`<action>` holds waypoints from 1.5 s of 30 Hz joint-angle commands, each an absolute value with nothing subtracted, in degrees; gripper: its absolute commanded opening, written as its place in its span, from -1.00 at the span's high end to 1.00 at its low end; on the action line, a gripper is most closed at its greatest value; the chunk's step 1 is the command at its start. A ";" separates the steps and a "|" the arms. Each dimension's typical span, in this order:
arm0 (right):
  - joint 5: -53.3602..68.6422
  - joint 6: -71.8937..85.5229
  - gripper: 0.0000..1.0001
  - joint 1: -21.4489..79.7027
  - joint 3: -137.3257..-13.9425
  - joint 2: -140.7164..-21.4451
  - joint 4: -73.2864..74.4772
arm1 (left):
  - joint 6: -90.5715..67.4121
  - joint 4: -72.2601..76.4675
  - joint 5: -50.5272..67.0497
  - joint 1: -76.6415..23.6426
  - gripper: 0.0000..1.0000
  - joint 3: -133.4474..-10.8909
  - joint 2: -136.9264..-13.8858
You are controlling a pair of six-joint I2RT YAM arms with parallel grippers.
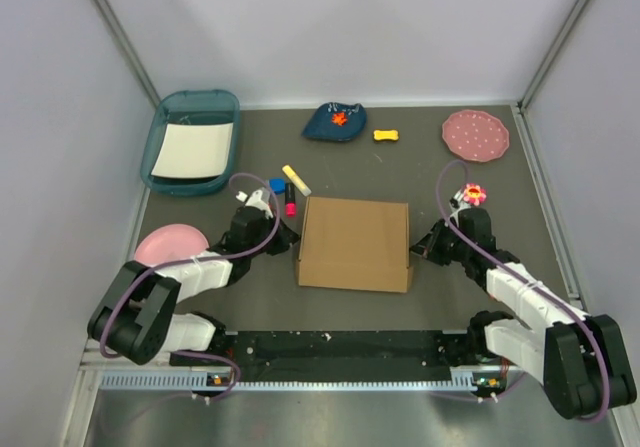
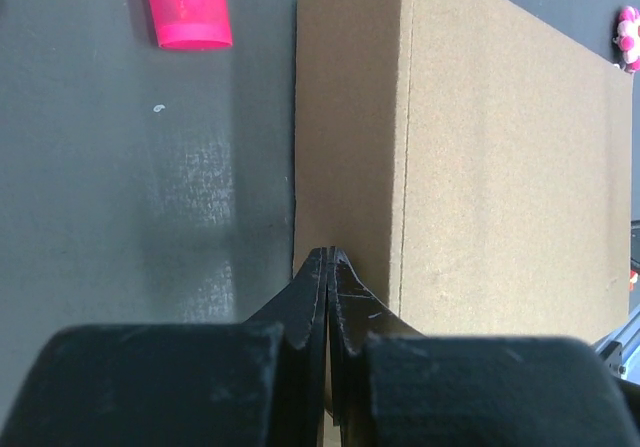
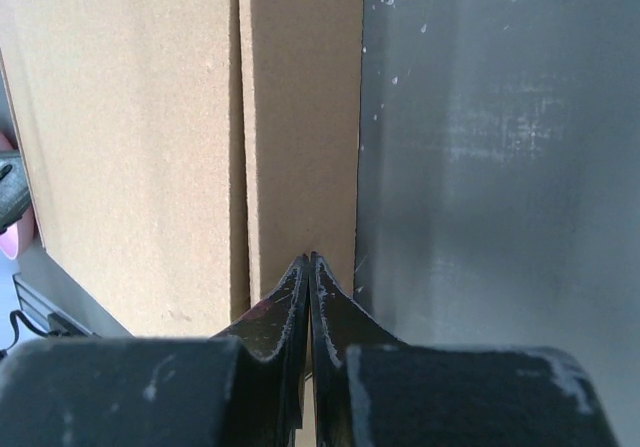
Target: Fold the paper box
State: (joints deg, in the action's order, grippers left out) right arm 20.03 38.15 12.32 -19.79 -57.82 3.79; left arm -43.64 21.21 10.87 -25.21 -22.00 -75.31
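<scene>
The paper box [image 1: 355,242] is a plain brown cardboard mailer lying closed and flat in the middle of the table. My left gripper [image 1: 291,237] is shut, with its tips against the box's left side wall; the left wrist view shows the closed gripper [image 2: 331,253] on that wall, with the box [image 2: 500,167] top beyond. My right gripper [image 1: 415,251] is shut, with its tips at the box's right side wall; the right wrist view shows the closed gripper [image 3: 311,257] on the wall of the box [image 3: 130,147].
A teal tray [image 1: 192,142] with a white sheet stands back left. A pink plate [image 1: 170,242] lies by the left arm. A yellow marker [image 1: 296,179], a red piece [image 1: 290,203], a dark blue dish [image 1: 335,122], a yellow bone [image 1: 386,135], a dotted pink plate [image 1: 476,134] and a pink flower toy [image 1: 473,195] lie behind the box.
</scene>
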 commanded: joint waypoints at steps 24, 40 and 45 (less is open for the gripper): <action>27.77 42.27 1.00 12.39 -27.77 -41.66 12.30 | -47.20 21.28 21.26 -25.05 1.00 -22.06 -56.70; 26.37 44.74 1.00 12.39 -36.22 -41.40 20.48 | -47.55 15.03 21.53 -25.05 1.00 -22.59 -48.16; 24.53 43.33 1.00 12.39 -32.00 -40.78 19.86 | -47.72 18.19 20.39 -25.05 1.00 -20.13 -50.97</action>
State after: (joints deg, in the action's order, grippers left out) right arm 22.90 43.57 11.81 -34.48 -41.69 20.80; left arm -46.63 12.05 16.23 -23.77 -21.02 -49.47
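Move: The box's middle lies about 13 cm to the right of the left hand and some 2 cm back, at about fingertip height; from the right hand it is about 13 cm to the left and 2 cm ahead. The shut fingertips stand at its two side walls. The pink-capped marker lies some 8 cm ahead of the left hand and 2 cm to its left, on the table, with the blue block about 11 cm ahead and 5 cm left. Up go both hands together, fingers still shut and pressing the box between their tips from its left and right walls. The left rises about 10 cm while easing 2–3 cm back; the right climbs slowly, then quickly, to about 13 cm, after a slight dip at the end. Both wrists tip their fingers up some 10 degrees. ##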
